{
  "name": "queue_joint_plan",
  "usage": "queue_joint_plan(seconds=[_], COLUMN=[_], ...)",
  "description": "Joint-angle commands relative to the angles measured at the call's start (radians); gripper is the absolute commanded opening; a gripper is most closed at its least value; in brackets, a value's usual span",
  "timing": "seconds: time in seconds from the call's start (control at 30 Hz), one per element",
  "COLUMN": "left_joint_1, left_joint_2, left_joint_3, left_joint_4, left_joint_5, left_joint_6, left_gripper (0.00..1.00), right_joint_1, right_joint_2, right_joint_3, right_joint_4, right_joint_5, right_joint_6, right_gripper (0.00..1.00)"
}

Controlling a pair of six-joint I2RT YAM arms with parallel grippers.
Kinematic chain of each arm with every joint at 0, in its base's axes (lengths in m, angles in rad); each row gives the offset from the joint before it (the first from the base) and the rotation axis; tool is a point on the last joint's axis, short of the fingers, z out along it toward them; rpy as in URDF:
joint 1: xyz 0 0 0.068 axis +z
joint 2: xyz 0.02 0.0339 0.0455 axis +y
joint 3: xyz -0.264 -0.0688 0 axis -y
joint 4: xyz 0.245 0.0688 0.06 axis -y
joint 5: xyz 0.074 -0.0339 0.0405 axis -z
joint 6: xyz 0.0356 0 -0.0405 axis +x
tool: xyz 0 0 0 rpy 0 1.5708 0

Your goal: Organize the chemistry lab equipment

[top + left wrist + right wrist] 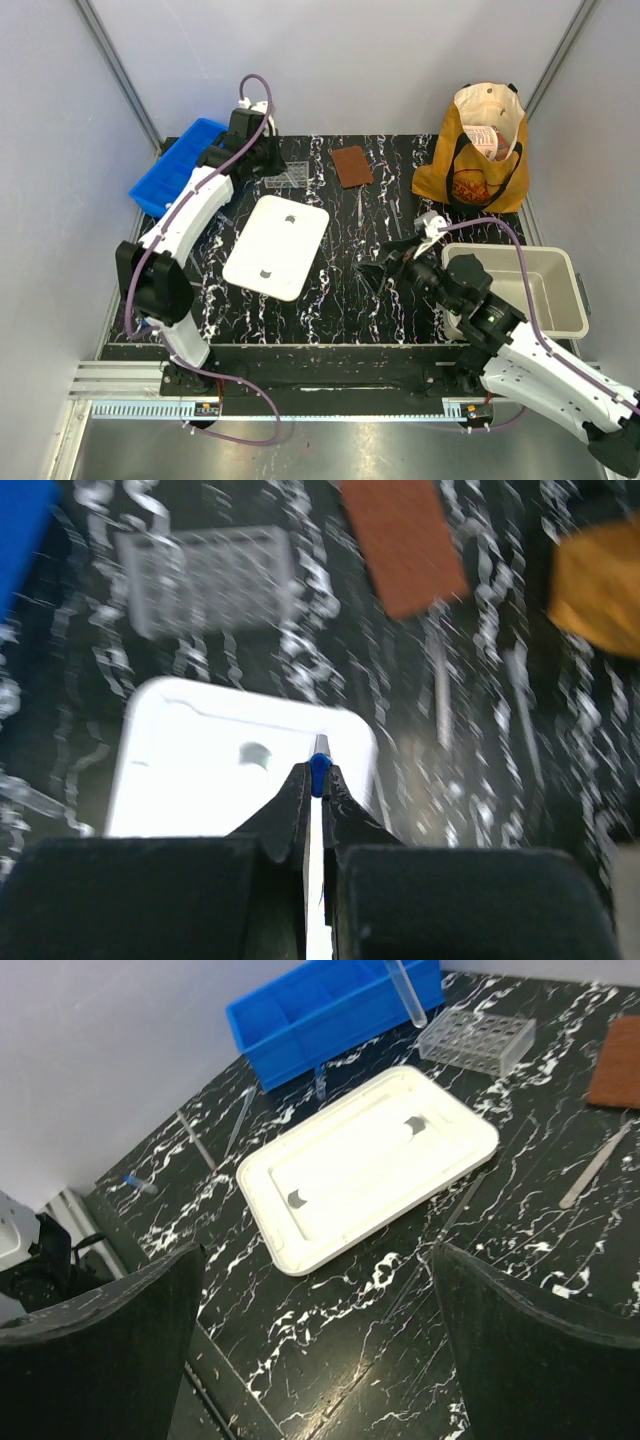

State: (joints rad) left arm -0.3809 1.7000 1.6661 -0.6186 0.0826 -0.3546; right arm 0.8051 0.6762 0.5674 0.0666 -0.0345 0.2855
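Observation:
My left gripper (318,786) is shut on a blue-capped tube (320,748), whose cap shows between the fingertips. In the right wrist view that clear tube (405,990) hangs just above the small clear tube rack (476,1038). From above, the left gripper (262,162) is at the back left, beside the rack (285,180). My right gripper (315,1360) stands wide open over bare table with nothing between its fingers, right of the white tray (277,245). Two thin metal tools (440,685) lie below a brown pad (402,540). More slim items (195,1140) lie left of the tray.
A blue bin (178,165) stands at the back left. The tan tote bag (475,150) sits at the back right, and a white tub (560,290) stands at the right edge. A thin dark rod (440,1235) lies beside the tray (370,1160).

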Motion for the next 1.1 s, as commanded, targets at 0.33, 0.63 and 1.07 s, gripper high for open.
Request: queue_joint_plan(seconds=[0.33,0.63,1.07], left_joint_1=[0.050,0.100,0.122], left_joint_2=[0.289,0.406,0.435], left_joint_3=[0.184,0.253,0.279], left_joint_4=[0.408,0.369,0.263], left_joint_5=[-0.445,-0.365,-0.319], left_joint_6=[0.197,0.163,0.152], left_gripper=[0.00,0.00,0.00], right_joint_1=[0.006,0.006,0.006], right_joint_2=[-0.049,-0.032,-0.007], right_joint_3=[-0.018,-0.006,0.002], right_joint_4=[0.052,0.039,0.041], right_joint_5=[0.160,0.168,0.162], right_joint_6=[-0.077,-0.091,-0.077], right_gripper=[1.00,1.00,1.00])
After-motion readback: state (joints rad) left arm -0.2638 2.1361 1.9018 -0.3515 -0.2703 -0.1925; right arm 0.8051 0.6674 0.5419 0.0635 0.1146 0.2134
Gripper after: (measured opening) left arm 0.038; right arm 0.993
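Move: The clear rack that the left hand is carrying its blue-capped tube towards lies about 18 cm ahead of that hand, 4 cm to its left and some 22 cm below. The blue bin stands about 25 cm left of the rack, nearly level with it; the brown pad lies some 17 cm right of the rack and 2 cm farther out. The white tray is about 22 cm nearer than the rack. From the right hand, the rack is roughly 41 cm ahead and 21 cm left. Keeping its pinch on the blue end of the tube, the left hand swings forward towards the rack, some 15 cm, drifting about 8 cm left. It sinks about 7 cm, mostly late in the reach, then slows to a stop above the rack's left side, the wrist turning counter-clockwise and rolling left side up. The empty right hand eases about 3 cm forward and right, still wide open. ##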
